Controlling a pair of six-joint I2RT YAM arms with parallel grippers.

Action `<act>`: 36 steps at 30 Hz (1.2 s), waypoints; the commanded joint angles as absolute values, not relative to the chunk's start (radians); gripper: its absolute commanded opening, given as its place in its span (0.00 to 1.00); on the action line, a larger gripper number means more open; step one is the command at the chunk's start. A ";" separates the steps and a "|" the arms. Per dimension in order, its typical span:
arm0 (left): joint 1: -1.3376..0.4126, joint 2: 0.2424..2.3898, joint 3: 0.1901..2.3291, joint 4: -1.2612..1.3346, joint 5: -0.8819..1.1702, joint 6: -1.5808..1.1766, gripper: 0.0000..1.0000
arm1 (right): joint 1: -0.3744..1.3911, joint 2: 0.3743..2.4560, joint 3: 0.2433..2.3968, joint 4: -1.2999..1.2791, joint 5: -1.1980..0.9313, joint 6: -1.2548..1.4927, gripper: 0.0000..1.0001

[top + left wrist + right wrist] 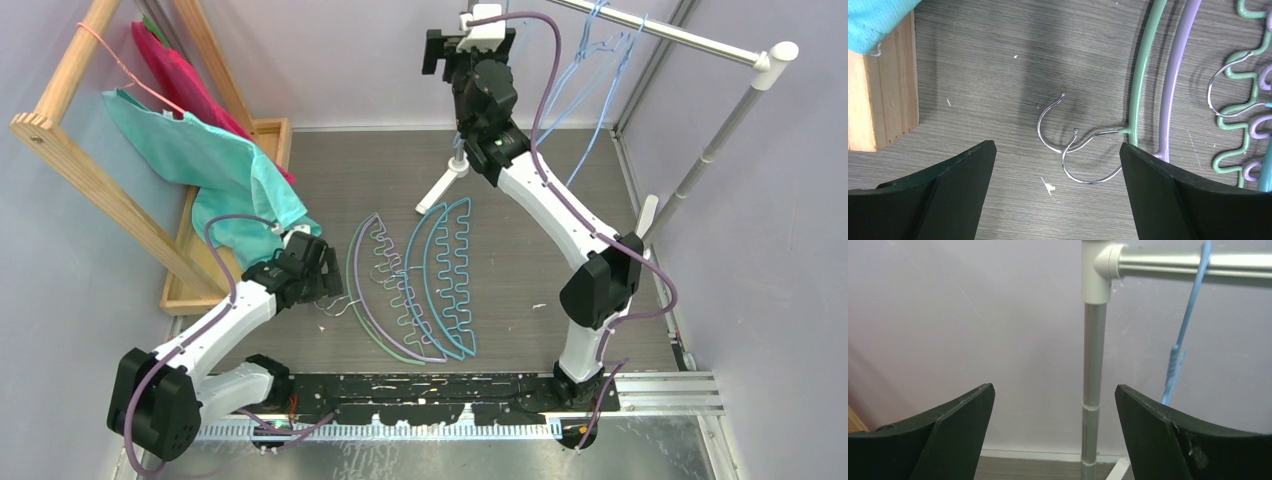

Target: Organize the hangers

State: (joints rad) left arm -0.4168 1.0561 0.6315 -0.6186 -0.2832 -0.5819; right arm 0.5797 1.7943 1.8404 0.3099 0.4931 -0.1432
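Note:
Four arched hangers lie side by side on the grey floor: one green (349, 262), one lilac (375, 325) and two teal (407, 268), each with a zigzag bar. My left gripper (328, 285) hovers open over their hook ends. In the left wrist view two metal hooks (1038, 129) (1063, 161) lie crossed between the open left gripper (1057, 145), beside the green arch (1140, 75) and the lilac arch (1175, 75). Thin light-blue hangers (600, 80) hang on the silver rail (660, 30). My right gripper (447, 50) is raised by the rail's left end. The right gripper (1054, 386) is open and empty, facing the post (1094, 365).
A wooden rack (90, 170) at the left carries a teal cloth (220, 160), a red cloth (180, 75) and a pink wire hanger (120, 60). Its wooden base (883, 90) lies close to my left gripper. The rail's white foot (440, 185) and right post (720, 140) stand behind.

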 commanded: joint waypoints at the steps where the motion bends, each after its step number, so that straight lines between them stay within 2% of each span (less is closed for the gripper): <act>1: -0.411 1.085 0.654 -0.600 -0.278 -0.566 0.98 | 0.597 1.857 2.012 0.251 0.495 -0.180 0.97; 12: -0.411 1.148 0.678 -0.623 -0.275 -0.565 0.98 | 0.649 1.925 2.011 0.292 0.526 -0.185 0.98; 22: -0.411 1.165 0.685 -0.637 -0.278 -0.568 0.98 | 0.644 2.040 2.158 0.332 0.664 -0.348 1.00; 36: -0.411 1.176 0.690 -0.641 -0.283 -0.569 0.98 | 0.462 1.999 2.144 0.279 0.586 -0.169 1.00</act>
State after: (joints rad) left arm -0.4164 1.1809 0.6525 -0.6411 -0.2806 -0.5819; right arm 0.5232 2.0575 2.1002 0.2749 0.6163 -0.2565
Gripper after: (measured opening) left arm 0.980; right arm 0.999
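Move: The right hand, empty and open, has the nearer blue hanger on the rail some 14 cm to its right and about 5 cm ahead, roughly at its own height. The rail where that hanger hooks on is about 6 cm ahead, 16 cm right and 10 cm up; the rack's left post stands about 10 cm ahead and 4 cm right. From the left hand the same hanger is some 33 cm ahead, 43 cm right and 42 cm higher. Leftwards first, away from the hanging blue hangers, the right hand swings 5–6 cm, bobbing up slightly before dipping, then reverses and sweeps some 8 cm right while pushing forward towards the rack's left post, fingers wide open and the wrist turning about 15 degrees clockwise. It ends lower and farther out, close beside the hanger's twisted neck. The open left hand sinks slightly over the metal hooks. ##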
